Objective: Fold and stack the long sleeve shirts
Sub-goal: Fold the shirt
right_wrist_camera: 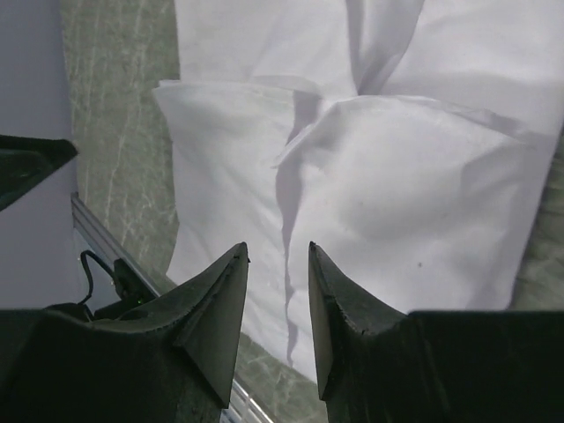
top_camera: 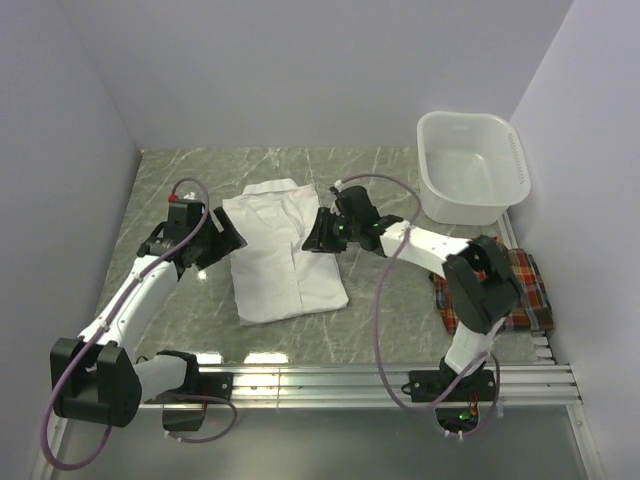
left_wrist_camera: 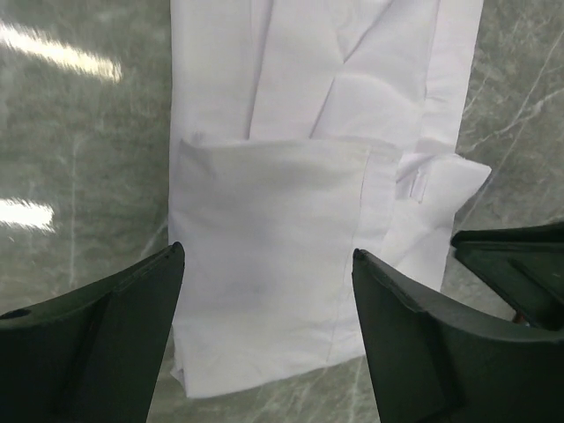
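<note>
The white long sleeve shirt (top_camera: 285,250) lies folded into a long rectangle on the marble table, collar end toward the back. The plaid shirt (top_camera: 525,290) lies folded at the right edge, partly behind my right arm. My left gripper (top_camera: 225,240) hovers at the white shirt's left edge. In the left wrist view it (left_wrist_camera: 267,251) stands wide open above the white shirt (left_wrist_camera: 282,264), holding nothing. My right gripper (top_camera: 318,232) is over the shirt's right edge. In the right wrist view it (right_wrist_camera: 277,248) is open by a narrow gap, with only the white cloth (right_wrist_camera: 397,176) below.
A white plastic basin (top_camera: 470,165) stands at the back right corner. Walls close in the table at left, back and right. A metal rail (top_camera: 400,378) runs along the near edge by the arm bases.
</note>
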`<action>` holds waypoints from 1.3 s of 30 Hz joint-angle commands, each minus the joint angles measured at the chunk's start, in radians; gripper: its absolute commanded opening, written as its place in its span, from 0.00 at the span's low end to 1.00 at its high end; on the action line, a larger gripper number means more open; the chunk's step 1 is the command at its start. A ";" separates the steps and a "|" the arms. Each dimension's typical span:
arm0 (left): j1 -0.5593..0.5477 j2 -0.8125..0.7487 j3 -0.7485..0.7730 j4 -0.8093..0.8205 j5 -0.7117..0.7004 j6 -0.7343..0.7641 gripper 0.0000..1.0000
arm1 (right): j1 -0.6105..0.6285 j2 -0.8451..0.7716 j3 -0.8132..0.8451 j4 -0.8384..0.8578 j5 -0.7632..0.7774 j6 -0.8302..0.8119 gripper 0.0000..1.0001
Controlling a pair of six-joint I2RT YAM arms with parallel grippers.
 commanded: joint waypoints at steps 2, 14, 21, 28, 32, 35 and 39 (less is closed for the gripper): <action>-0.001 -0.001 0.058 0.096 -0.079 0.128 0.82 | 0.020 0.117 0.069 0.145 -0.053 0.097 0.41; 0.015 0.005 -0.005 0.163 -0.108 0.145 0.81 | 0.025 0.326 0.194 0.246 -0.079 0.150 0.40; 0.022 0.002 -0.006 0.171 -0.091 0.141 0.81 | 0.028 0.391 0.269 0.251 -0.143 0.152 0.40; 0.037 0.000 -0.011 0.171 -0.076 0.139 0.80 | 0.037 0.432 0.316 0.242 -0.209 0.140 0.41; 0.045 0.005 -0.014 0.172 -0.073 0.139 0.80 | 0.037 0.425 0.300 0.271 -0.264 0.150 0.41; 0.048 0.012 -0.013 0.172 -0.060 0.138 0.80 | 0.035 0.386 0.258 0.288 -0.300 0.153 0.41; 0.052 0.017 -0.016 0.177 -0.046 0.136 0.80 | 0.037 0.331 0.215 0.280 -0.326 0.135 0.41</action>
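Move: The shirt lies folded under both open hands, its middle about 8 cm to the left of the right hand, 2 cm ahead and some 11 cm below. The upper flap's free edge, where the centre seam meets it, is roughly 9 cm left and 4 cm ahead of that hand. The shirt's near right corner lies about 10 cm back and 8 cm right. From the left hand the shirt's middle is some 14 cm to the right, 5 cm ahead and 12 cm below. No touch can be made out as the right hand comes in close over the flap's edge at the centre seam: it drops about 5 cm while swinging some 8 cm left, eases forward and then halfway back, turning slightly counter-clockwise with its fingers still part-open. The wide-open left hand shifts about 3 cm forward and 3 cm left, its fingers tilting up a little. ##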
